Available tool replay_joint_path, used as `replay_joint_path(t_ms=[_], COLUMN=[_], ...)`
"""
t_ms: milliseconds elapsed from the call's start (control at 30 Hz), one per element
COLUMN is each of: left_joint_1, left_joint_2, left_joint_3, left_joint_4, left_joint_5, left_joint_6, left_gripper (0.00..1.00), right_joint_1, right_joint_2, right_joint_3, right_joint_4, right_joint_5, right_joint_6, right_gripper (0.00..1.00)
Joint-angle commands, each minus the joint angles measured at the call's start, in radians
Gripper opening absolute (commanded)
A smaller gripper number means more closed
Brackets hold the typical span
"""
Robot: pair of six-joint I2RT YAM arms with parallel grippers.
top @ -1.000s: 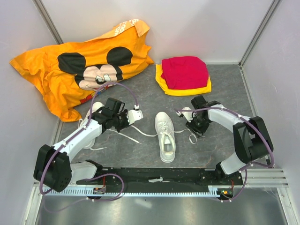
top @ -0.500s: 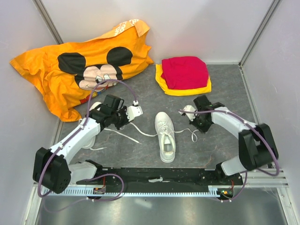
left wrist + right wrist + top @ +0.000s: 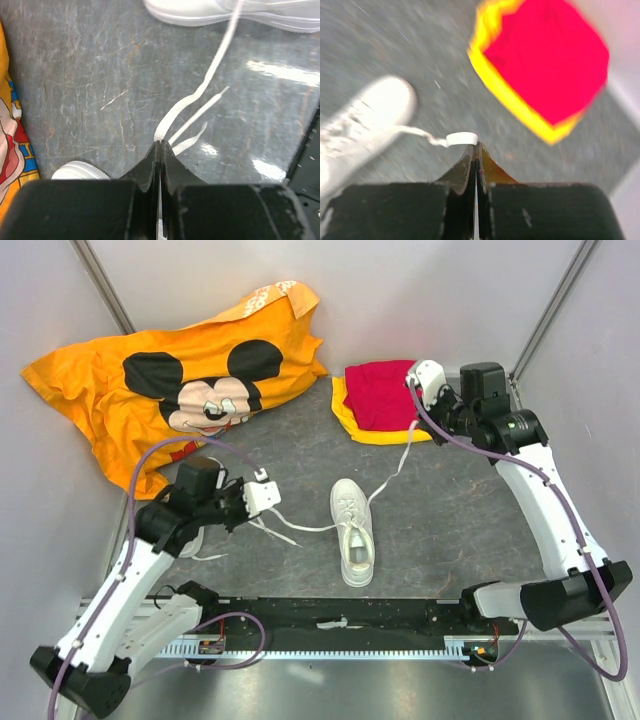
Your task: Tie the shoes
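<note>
One white shoe (image 3: 354, 538) lies at the table's middle, toe away from me. The second shoe (image 3: 191, 540) is mostly hidden under my left arm; its toe (image 3: 80, 171) shows in the left wrist view. My left gripper (image 3: 243, 512) is shut on a flat white lace (image 3: 200, 95) that runs to the middle shoe (image 3: 225, 12). My right gripper (image 3: 418, 412) is raised near the red cloth and shut on the other lace end (image 3: 461, 139). That lace (image 3: 390, 465) stretches down to the shoe (image 3: 360, 125).
The orange cartoon-mouse shirt (image 3: 170, 380) lies at the back left. The folded red and yellow cloths (image 3: 385, 400) sit at the back, just beside my right gripper. Grey walls close in on three sides. The black base rail (image 3: 340, 615) runs along the near edge.
My right gripper shut on the lace end, then rose and swung back toward the red cloth, drawing the lace out. My left arm rose with its lace.
</note>
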Motion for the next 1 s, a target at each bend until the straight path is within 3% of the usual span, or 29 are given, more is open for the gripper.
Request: replay_joint_path(t_ms=[0, 500, 800, 967], left_joint_1=[0.004, 0.004, 0.004, 0.004], left_joint_2=[-0.12, -0.243, -0.353, -0.378], left_joint_3=[0.045, 0.087, 0.065, 0.065], left_joint_4=[-0.148, -0.308, -0.349, -0.368], left_joint_5=[0.097, 0.226, 0.243, 0.266], left_joint_6=[0.095, 0.145, 0.201, 0.22], left_gripper=[0.02, 0.02, 0.01, 0.02], right_joint_1=[0.102, 0.636, 0.775, 0.788], right_joint_2=[0.026, 0.219, 0.394, 0.462], right_joint_3=[0.141, 0.244, 0.363, 0.333], right_joint_4=[0.001, 0.287, 0.432, 0.532], right_joint_5=[-0.212, -0.106, -0.095, -0.1], right_joint_6=[0.071, 0.255, 0.43, 0.502], right_gripper=[0.0, 0.0, 0.0, 0.0])
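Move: The right hand, shut on the right lace, is high up: the middle shoe's centre lies about 13 cm back, 17 cm to its left and 24 cm below. The red cloth is some 21 cm ahead of this hand and 7 cm left. The left hand, shut on the other lace, has the middle shoe roughly 25 cm to its right, 1 cm ahead and 15 cm below, and the second shoe about 13 cm left and 7 cm ahead, as far below. Keeping its pinch on the right lace, the right hand sweeps some 36 cm left and 13 cm back, high over the front of the middle shoe towards the second shoe's side, swinging roughly 40 degrees counter-clockwise while its fingertips tip up. The left hand, still gripping its own lace, draws back about 11 cm, rises a few centimetres and turns clockwise. ##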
